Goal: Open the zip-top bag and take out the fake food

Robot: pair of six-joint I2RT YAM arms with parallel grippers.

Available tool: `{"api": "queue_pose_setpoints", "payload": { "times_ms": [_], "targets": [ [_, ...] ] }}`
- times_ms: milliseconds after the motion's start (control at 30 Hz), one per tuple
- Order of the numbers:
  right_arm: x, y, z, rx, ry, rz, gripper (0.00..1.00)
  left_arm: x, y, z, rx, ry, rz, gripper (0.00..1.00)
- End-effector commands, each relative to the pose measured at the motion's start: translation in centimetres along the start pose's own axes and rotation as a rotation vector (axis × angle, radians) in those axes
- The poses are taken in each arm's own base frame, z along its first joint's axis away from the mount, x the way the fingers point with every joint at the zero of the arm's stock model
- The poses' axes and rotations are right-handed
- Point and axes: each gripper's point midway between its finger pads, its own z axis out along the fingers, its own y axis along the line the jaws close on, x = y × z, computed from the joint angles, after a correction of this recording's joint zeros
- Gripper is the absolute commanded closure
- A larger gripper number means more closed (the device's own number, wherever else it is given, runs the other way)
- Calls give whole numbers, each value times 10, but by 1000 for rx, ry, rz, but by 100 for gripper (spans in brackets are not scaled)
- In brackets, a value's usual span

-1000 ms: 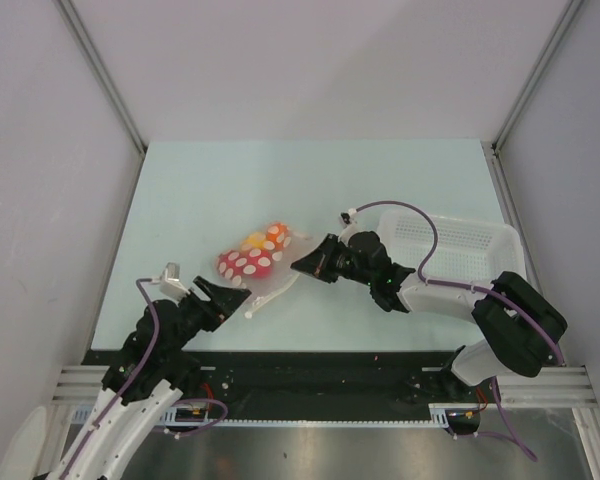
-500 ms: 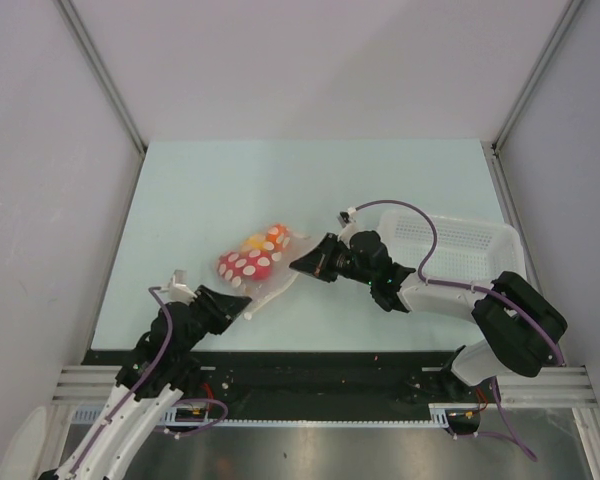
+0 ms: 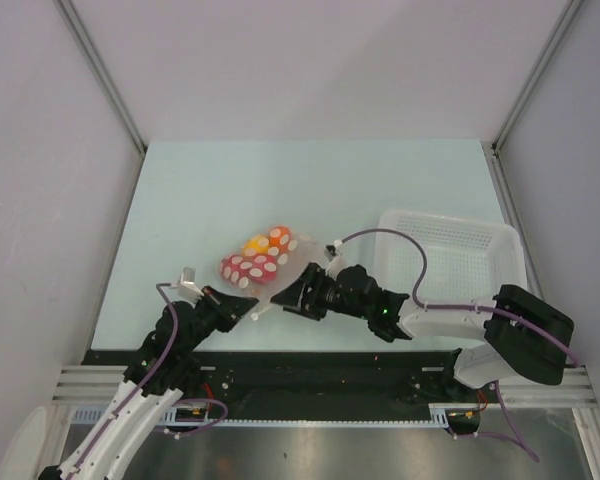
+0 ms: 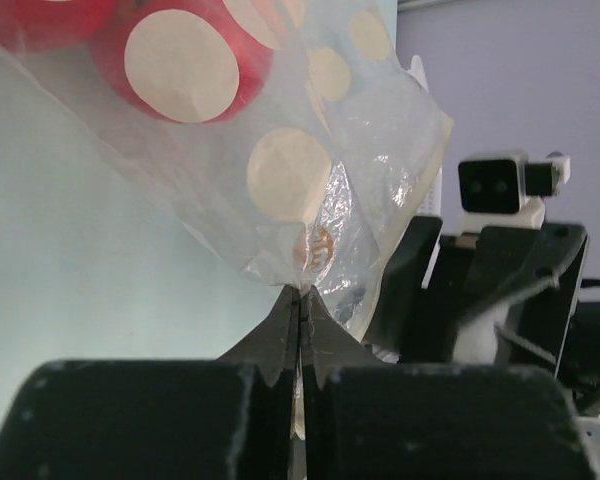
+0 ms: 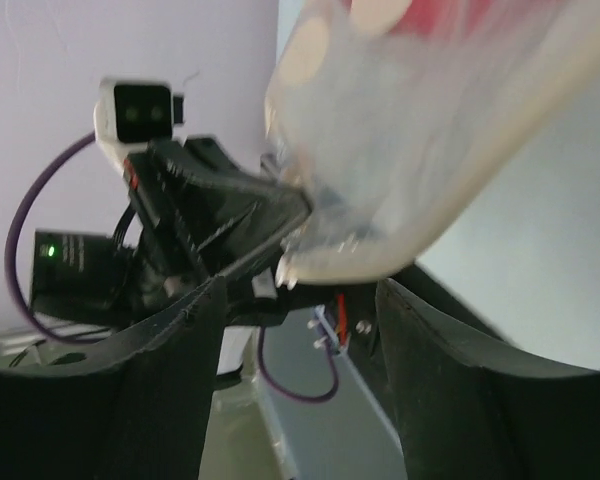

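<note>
The zip-top bag [image 3: 263,264] lies on the table, clear with white dots, holding the red, orange and yellow fake food [image 3: 252,258]. My left gripper [image 3: 243,308] is shut on the bag's near edge; in the left wrist view the jaws [image 4: 300,293] pinch a fold of the plastic [image 4: 310,170], with a red fruit [image 4: 185,60] above. My right gripper [image 3: 286,298] is open just right of that edge. In the right wrist view its fingers [image 5: 185,370] stand wide apart below the bag's edge [image 5: 400,170], not touching it, facing the left gripper [image 5: 225,225].
A white perforated basket [image 3: 450,252] stands at the right of the table, behind my right arm. Grey walls close in the table on three sides. The left arm's wrist camera [image 5: 140,110] shows in the right wrist view.
My right gripper has swung from the bag's right side down and left to its near edge, close to the left gripper. The left gripper still holds the bag, which shifted slightly.
</note>
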Motion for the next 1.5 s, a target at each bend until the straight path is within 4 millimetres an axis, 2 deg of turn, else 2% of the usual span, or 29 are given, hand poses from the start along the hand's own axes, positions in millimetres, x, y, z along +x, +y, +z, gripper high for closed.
{"api": "queue_pose_setpoints", "payload": {
  "times_ms": [0, 33, 133, 233, 267, 300, 367, 400, 533, 600, 700, 867, 1033, 1267, 1467],
  "targets": [
    [14, 18, -6, -36, -68, 109, 39, 1, -26, -1, 100, 23, -30, 100],
    [23, 18, -5, -42, -56, 113, 40, 1, -26, -1, 97, 23, -28, 100],
    [36, 20, 3, -56, -43, 135, 44, 0, -28, -2, 102, 22, -21, 100],
    [48, 23, 14, -86, -14, 159, 51, 0, -29, -4, 106, 19, -19, 100],
    [48, 30, 17, -117, -12, 164, 53, 0, -28, -4, 102, 17, -21, 100],
    [52, 25, 24, -109, -1, 171, 56, -1, -28, -4, 105, 15, -20, 100],
    [57, 33, 29, -147, 27, 171, 59, -1, -30, -5, 118, 12, -17, 100],
    [60, 29, 33, -136, 37, 173, 60, 0, -29, -5, 119, 13, -15, 100],
    [66, 28, 34, -128, 43, 160, 59, -2, -27, -7, 101, 2, 0, 100],
    [69, 35, 30, -136, 52, 148, 57, -3, -24, -7, 85, -2, -2, 100],
    [74, 35, 27, -109, 50, 111, 52, -4, -25, -8, 87, -5, 8, 100],
    [67, 44, 26, -117, 40, 97, 48, -2, -24, -6, 83, 9, 29, 100],
    [72, 50, 24, -131, 51, 118, 52, -1, -25, -6, 92, 13, 38, 100],
    [57, 48, 29, -122, 19, 130, 56, 2, -27, -5, 114, 25, 40, 100],
    [54, 45, 32, -127, 17, 155, 63, 3, -26, -5, 122, 29, 40, 100]
  ]
}}
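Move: Both hands are close to the zip-top bag's mouth. From the empty right hand, the near end of the zip edge lies about 6 cm back, 7 cm to the left and some 3 cm lower. The red food in the bag is about 3 cm ahead and 8 cm to the left, and the orange food about 9 cm ahead and 2 cm to the left, both roughly 8 cm lower. The left hand already pinches the bag near that end, which lies about 3 cm behind its fingertips and 2 cm lower. The right hand, free of the bag, sweeps back and then left, about 5 cm each way by the end, to the near end of the zip edge beside the left fingertips; on the way it dips some 4 cm, climbs most of that back and finally eases forward a little. Its fingers narrow from well open to under half open, widening slightly in between, and end astride the edge's end without shutting on it, while the left hand stays nearly still, keeping its shut pinch on the bag. ##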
